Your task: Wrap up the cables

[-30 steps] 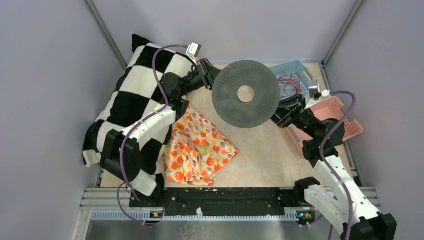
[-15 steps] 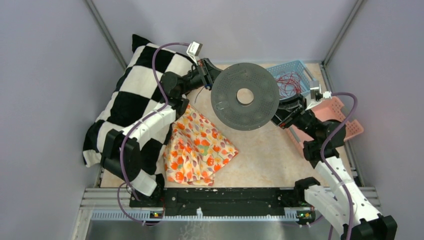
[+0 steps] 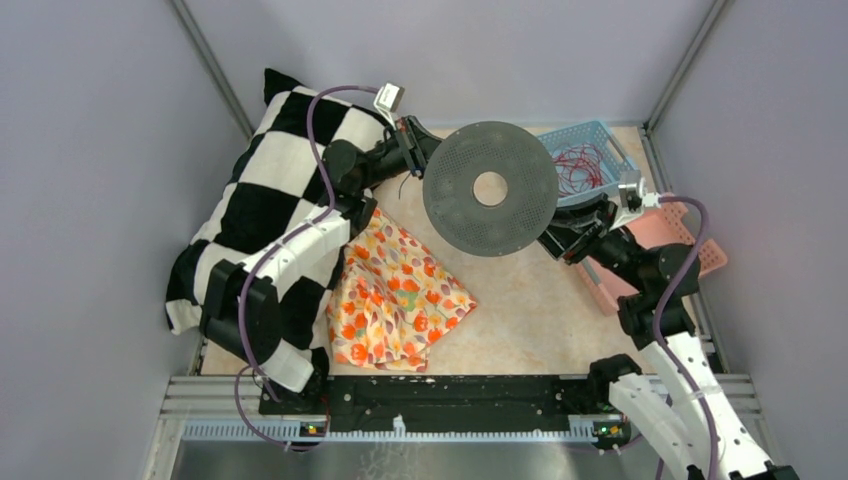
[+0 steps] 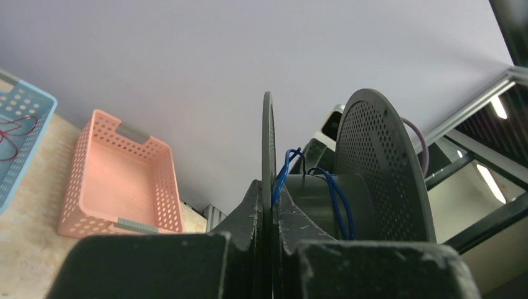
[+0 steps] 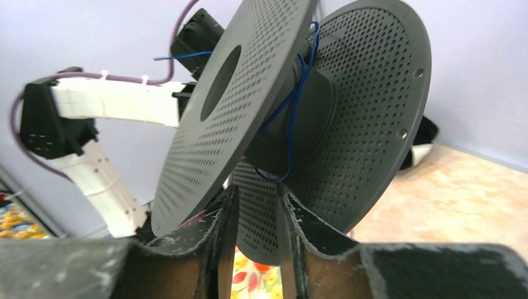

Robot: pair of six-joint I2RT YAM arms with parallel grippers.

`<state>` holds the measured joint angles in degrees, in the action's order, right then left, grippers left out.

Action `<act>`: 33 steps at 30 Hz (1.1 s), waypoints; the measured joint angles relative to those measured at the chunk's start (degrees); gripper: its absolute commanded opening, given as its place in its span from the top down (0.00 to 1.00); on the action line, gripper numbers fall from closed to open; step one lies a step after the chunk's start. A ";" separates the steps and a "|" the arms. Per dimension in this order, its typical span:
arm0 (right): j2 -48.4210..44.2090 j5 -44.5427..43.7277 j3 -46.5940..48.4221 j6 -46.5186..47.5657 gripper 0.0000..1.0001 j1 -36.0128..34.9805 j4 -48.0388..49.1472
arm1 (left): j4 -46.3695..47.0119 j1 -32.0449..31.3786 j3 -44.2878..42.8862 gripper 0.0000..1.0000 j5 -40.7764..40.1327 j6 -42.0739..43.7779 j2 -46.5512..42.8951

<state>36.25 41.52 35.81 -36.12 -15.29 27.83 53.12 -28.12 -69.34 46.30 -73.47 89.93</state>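
A grey perforated spool hangs in the air over the table. My left gripper is shut on the edge of one of its flanges, with a finger on each side of the thin disc. A very thin blue cable loops loosely round the spool's hub, and one strand trails toward the left arm. My right gripper is at the spool's lower right edge. Its jaws stand apart with nothing pinched between them, just short of the lower flange.
A blue basket with red cables sits at the back right. A pink basket lies beside the right arm. A checkered pillow fills the left side. A floral cloth lies below the spool.
My right gripper has opened, let go of the blue cable, and drawn back a little toward the near right. The left gripper still holds the spool, which has hardly moved.
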 measured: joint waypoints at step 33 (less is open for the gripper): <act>1.38 -4.28 23.63 37.35 0.08 -0.44 -46.95 | -37.83 3.06 -2.27 1.00 -2.56 14.82 -0.33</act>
<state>37.63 37.23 59.44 1.23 -15.73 -19.11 15.29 -25.06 -71.61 43.75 -58.65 89.60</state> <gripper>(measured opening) 0.933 0.041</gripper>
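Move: My left hand still grips the edge of the spool's lower flange; the spool's middle is about 8 cm to its right and 7 cm back, level with it. From my right hand, its fingers a little open just off the rim, the spool is some 10 cm left, 4 cm ahead and 4 cm up. The pink basket lies about 15 cm ahead and 36 cm right of my right hand, the blue basket 42 cm ahead and 23 cm right, both some 36 cm down. With my left hand I keep the pinch on the flange and bring the spool first forward about 5 cm, then down towards the table, some 10 cm in all, tipping the fingers downward. My right hand opens wide, backing off rightward and sinking about 5 cm as its fingers tip down nearly 30 degrees, then rises and swings partly back leftward. ##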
